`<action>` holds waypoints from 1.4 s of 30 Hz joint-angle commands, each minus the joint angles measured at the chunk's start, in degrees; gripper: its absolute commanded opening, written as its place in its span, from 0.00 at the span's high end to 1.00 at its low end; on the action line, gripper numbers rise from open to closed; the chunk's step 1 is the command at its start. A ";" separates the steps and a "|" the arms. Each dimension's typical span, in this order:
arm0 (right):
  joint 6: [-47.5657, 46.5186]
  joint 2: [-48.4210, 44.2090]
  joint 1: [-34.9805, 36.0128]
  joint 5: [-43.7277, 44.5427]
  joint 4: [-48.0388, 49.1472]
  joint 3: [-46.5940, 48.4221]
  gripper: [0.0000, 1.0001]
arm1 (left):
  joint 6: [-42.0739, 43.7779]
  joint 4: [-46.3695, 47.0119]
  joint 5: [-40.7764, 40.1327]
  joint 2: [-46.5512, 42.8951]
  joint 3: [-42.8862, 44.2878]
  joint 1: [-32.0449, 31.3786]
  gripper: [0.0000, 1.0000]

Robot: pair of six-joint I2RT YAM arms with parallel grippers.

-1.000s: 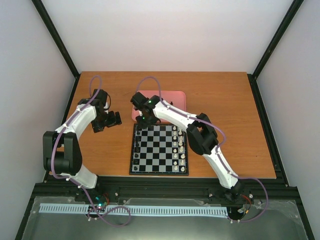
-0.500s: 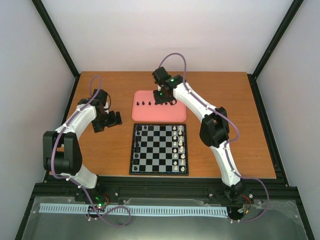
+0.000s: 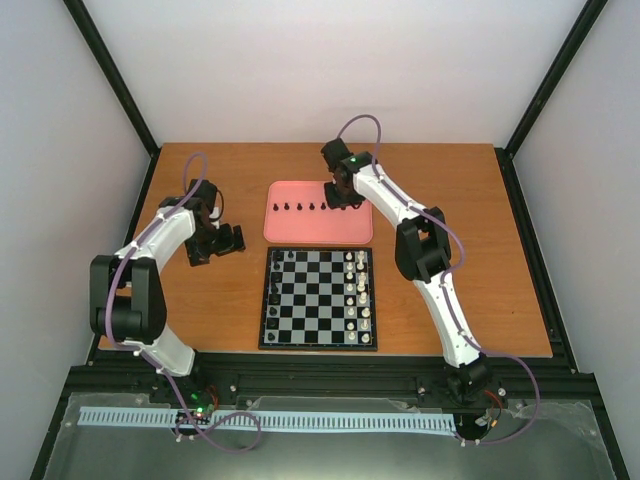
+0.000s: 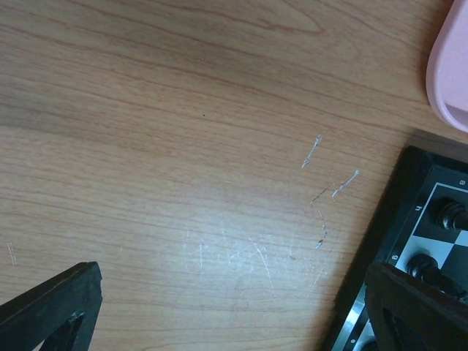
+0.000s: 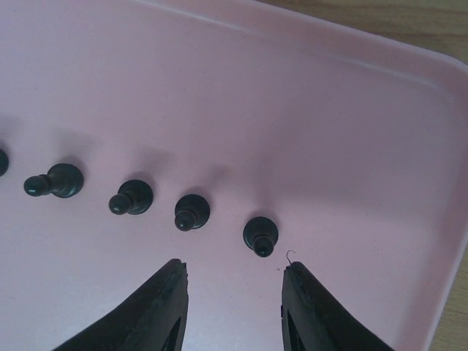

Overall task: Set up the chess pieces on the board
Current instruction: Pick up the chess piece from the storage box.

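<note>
Several tiny black pawns stand in a row on the pink tray (image 3: 300, 228); the right wrist view shows the nearest pawn (image 5: 260, 235) just ahead of my fingertips, with more (image 5: 191, 212) (image 5: 131, 197) (image 5: 57, 181) to its left. My right gripper (image 5: 232, 272) is open and empty above the tray (image 5: 307, 110), over its right end in the top view (image 3: 346, 200). The board (image 3: 318, 298) lies in front of the tray, with black pieces (image 3: 275, 290) down its left column and white ones on the right. My left gripper (image 3: 222, 240) is open over bare wood, left of the board's corner (image 4: 431, 219).
White chess pieces (image 3: 358, 295) fill two columns on the board's right side. The tray's corner (image 4: 447, 73) shows at the top right of the left wrist view. The wooden table (image 3: 450, 240) ends at black frame rails on all sides but the far one.
My right arm has swung from the board's far-left corner back over the tray, ending above its right end. A black piece now stands at the board's far left. The left arm has barely moved.
</note>
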 commanded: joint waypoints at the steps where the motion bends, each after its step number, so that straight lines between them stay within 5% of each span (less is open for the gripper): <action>1: -0.39 0.90 0.15 0.95 0.27 0.69 0.58 | 1.07 0.44 0.28 0.92 2.43 0.22 0.00; 31: -1.79 4.76 -2.45 -1.35 1.97 3.67 0.68 | 0.60 0.02 -0.21 4.90 5.09 0.32 0.00; 42: -1.97 5.69 -3.13 -2.13 1.80 3.72 0.81 | 0.46 -0.24 0.45 6.59 6.52 0.26 0.00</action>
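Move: The pawn at the right-hand end of the row in the pink tray stands about 2 cm ahead of the right hand, 1 cm to its right and 3 cm below. The next pawn in the row is about 2 cm left of the hand and the one after it about 4 cm left, both equally far ahead and equally low. From the left hand the end pawn lies roughly 14 cm ahead, 23 cm right and 6 cm down. The end pawn gets the right fingers lowered around it: the hand sinks about 3 cm while edging 1 cm right, then slides some 1.5 cm forward, rising about 1 cm. The fingers narrow to half their gap, one each side of the pawn; a firm pinch can't be seen. The open left hand creeps about 2 cm forward and down. ##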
